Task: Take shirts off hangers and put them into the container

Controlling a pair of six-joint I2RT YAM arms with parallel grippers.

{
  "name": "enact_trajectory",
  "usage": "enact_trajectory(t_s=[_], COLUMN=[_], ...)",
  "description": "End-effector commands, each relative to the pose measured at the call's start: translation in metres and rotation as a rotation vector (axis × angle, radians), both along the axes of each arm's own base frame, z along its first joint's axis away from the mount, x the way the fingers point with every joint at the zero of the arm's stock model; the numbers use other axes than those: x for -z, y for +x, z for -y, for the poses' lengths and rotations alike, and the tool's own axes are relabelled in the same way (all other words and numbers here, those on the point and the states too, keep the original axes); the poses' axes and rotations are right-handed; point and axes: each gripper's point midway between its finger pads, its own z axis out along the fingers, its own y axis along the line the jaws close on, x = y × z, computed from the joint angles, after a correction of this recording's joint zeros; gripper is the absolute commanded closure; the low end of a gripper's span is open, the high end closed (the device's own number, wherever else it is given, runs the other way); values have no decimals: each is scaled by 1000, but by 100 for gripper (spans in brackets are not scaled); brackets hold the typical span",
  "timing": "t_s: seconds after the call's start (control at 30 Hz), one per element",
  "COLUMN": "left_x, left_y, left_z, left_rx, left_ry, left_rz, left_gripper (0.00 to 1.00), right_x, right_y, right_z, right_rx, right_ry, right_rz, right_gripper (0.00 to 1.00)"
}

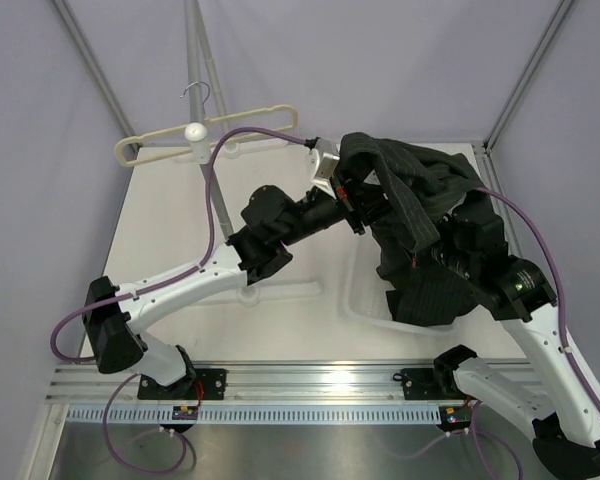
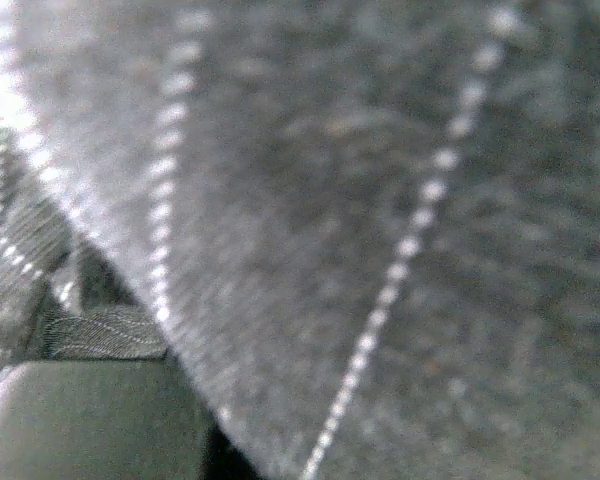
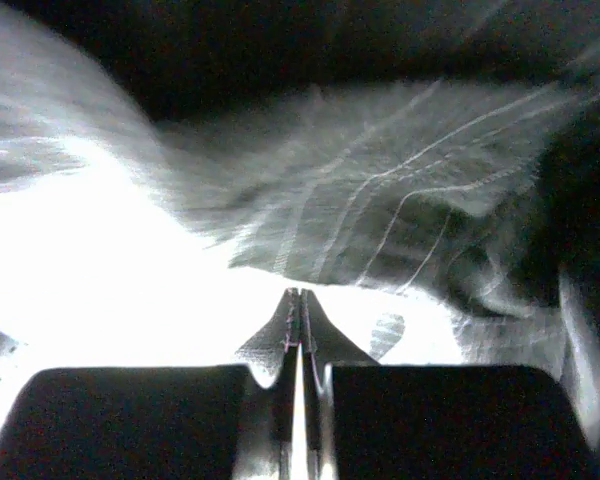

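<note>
The black pinstriped shirt [image 1: 410, 190] is off the hanger, bunched over both arms at centre right, and its lower part sags into the clear container [image 1: 358, 300]. My left gripper [image 1: 352, 200] is shut on the shirt's upper edge and holds it up above the container. In the left wrist view the shirt cloth [image 2: 380, 200] fills the picture and only one jaw shows, at the lower left. My right gripper [image 3: 298, 298] is shut with nothing between its fingertips, and the shirt [image 3: 380, 200] hangs just beyond it. In the top view cloth covers that gripper. The bare cream hanger [image 1: 160, 143] hangs on the rack at back left.
The grey rack pole [image 1: 212, 190] with its white knob [image 1: 195, 131] stands at back left, close to the left arm's cable. Slanted metal frame poles [image 1: 525, 85] rise at the back corners. A metal rail [image 1: 310, 385] runs along the near edge.
</note>
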Motion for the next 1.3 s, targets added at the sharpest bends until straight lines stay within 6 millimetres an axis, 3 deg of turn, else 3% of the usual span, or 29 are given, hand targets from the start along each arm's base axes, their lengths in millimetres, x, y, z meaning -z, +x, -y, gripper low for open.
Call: enact_trajectory(t_s=[0.0,0.17,0.23,0.27,0.33,0.47,0.57,0.6,0.67,0.7,0.77,0.8,0.9,1.0,1.03,1.1,1.13,1.27], left_x=[-6,25,23,35,33,53,70,74,87,90,98,110,137,163,182,202,224,271], left_y=[17,37,54,60,69,77,77,75,76,70,65,60,50,40,42,40,43,47], left_z=[-34,-53,-65,-67,-73,-70,-58,-53,-42,-33,-18,-2,30,50,58,66,72,80], left_rx=[-131,-270,-374,-408,-467,-497,-465,-441,-413,-360,-302,-244,-191,-156,-148,-131,-133,-144], left_ry=[-78,9,29,92,114,196,239,252,277,293,324,373,463,517,548,575,611,683], left_rz=[-68,-151,-195,-220,-242,-272,-296,-298,-312,-303,-310,-319,-324,-353,-379,-417,-452,-526], left_gripper=[100,100,100,100,100,100,100,100,100,100,100,100,100,100,100,100,100,100], right_x=[-6,-5,-8,-14,-24,-53,-82,-101,-114,-132,-138,-150,-163,-174,-178,-186,-185,-188], right_y=[-6,-17,-24,-29,-40,-62,-75,-81,-83,-88,-86,-90,-94,-102,-106,-113,-115,-125], right_z=[-9,-12,-13,-14,-17,-11,3,11,29,38,59,66,79,88,92,98,100,111], right_rx=[-45,-76,-92,-99,-136,-154,-122,-104,-36,-9,86,106,157,178,188,195,202,222], right_ry=[55,83,97,119,153,208,220,231,201,202,155,159,154,159,160,166,160,143], right_rz=[8,-4,-9,3,10,67,149,197,249,297,313,345,392,432,442,465,463,477], right_gripper=[100,100,100,100,100,100,100,100,100,100,100,100,100,100,100,100,100,100])
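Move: The left hand holds a bunch of the shirt; the container's middle lies about 10 cm ahead of this hand, 10 cm to its right and 45 cm below, while the shirt's bulk hangs some 9 cm to its right, 4 cm ahead and 18 cm below. The empty hanger is about 26 cm left, 7 cm ahead and 9 cm above it. The right hand is in among the shirt's folds, their middle within 2 cm of it in every direction; from it the container lies about 7 cm ahead, straight below by 25 cm. Keeping its pinch on the shirt, the left hand sinks some 27 cm towards the container, first swinging forward and left by 5 to 7 cm, then about 12 cm right and slightly back while the wrist rolls to bring the fingers from slanting up to pointing slightly down. The right hand, fingers shut, eases back at first and then pulls clear of the shirt, rising about 19 cm and going back 12 cm and right 10 cm, its fingers tipping up some 25 degrees. ##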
